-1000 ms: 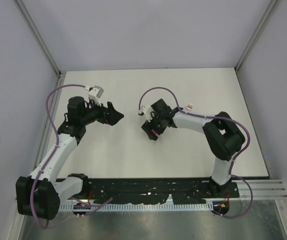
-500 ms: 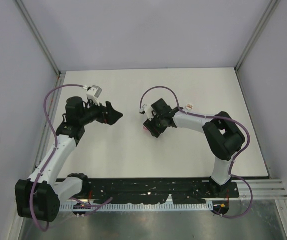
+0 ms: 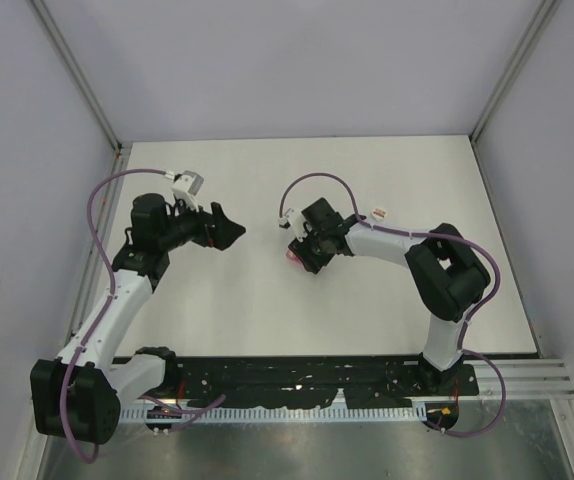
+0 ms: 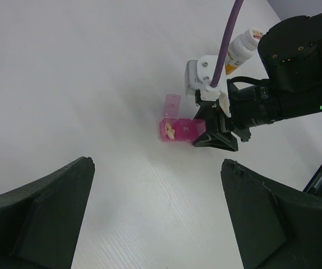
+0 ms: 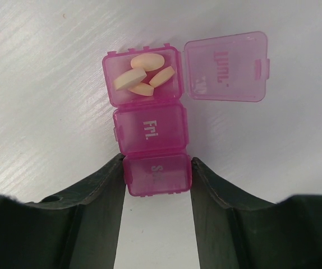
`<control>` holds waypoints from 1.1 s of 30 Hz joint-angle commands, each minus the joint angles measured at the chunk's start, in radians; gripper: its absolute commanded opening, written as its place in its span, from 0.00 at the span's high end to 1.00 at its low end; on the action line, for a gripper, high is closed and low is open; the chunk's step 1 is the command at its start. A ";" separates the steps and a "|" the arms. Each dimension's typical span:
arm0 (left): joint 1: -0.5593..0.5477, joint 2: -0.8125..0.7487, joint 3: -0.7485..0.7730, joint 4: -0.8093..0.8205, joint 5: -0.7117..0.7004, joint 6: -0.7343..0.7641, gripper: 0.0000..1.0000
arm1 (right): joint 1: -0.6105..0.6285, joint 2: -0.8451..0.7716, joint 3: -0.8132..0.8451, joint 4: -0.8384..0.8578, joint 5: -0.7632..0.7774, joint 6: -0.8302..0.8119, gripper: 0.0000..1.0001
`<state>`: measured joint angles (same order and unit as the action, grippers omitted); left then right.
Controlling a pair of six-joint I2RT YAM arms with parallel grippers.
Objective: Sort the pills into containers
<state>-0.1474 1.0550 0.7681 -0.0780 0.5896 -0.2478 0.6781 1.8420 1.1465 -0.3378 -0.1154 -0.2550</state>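
Note:
The pink pill box (image 5: 152,134) is a strip of three joined compartments on the white table. Its far compartment is open, lid (image 5: 225,66) folded right, with several pale orange pills (image 5: 144,75) inside. The "Fri." and "Sat" compartments are closed. My right gripper (image 5: 156,174) is shut on the near end compartment, fingers pressed against both sides. The box shows in the left wrist view (image 4: 175,130) and as a pink spot in the top view (image 3: 293,257). My left gripper (image 4: 158,221) is open and empty, hovering left of the box (image 3: 229,230).
A small white bottle with an orange-red label (image 4: 240,49) stands behind the right arm; its cap shows in the top view (image 3: 378,212). Grey walls enclose the table on three sides. The arm bases sit on a black rail (image 3: 297,385) at the near edge.
My right gripper has closed on the pill box, which now shows pink at its tip. The left arm has barely shifted.

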 commanded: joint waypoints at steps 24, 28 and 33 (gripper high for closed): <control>0.012 0.000 -0.010 0.050 0.035 0.015 0.01 | 0.008 -0.245 0.016 -0.118 -0.125 -0.138 0.83; 0.012 0.026 -0.013 0.072 0.096 -0.021 0.01 | 0.011 -0.329 0.033 -0.184 -0.168 -0.188 0.83; 0.006 0.105 0.029 0.046 0.111 -0.068 0.01 | 0.031 -0.441 0.048 -0.256 -0.227 -0.251 0.83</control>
<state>-0.1417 1.1133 0.7589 -0.0525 0.6613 -0.2787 0.6861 1.5005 1.1477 -0.5365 -0.2714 -0.4397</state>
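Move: The pink pill organizer sits by its Sat. end between the right fingertips; its middle is about 1 cm ahead and 2 cm left of that hand, nearly level. Its open lid is some 5 cm ahead and 2 cm left of that hand; the pill bottle stands about 6 cm ahead and 13 cm right. From the left hand the organizer's middle lies roughly 13 cm right, 2 cm ahead and 20 cm below. The organizer, still pinched across its Sat. end with the far compartment open, is lifted straight off the table by the right hand after the grip firms up, rising about 11 cm with gathering speed and drawing back some 4 cm towards the base. The wrist turns around 15 degrees counter-clockwise and tips slightly up; the fingers keep their opening. Late on, the wide-open left hand starts to sink. ##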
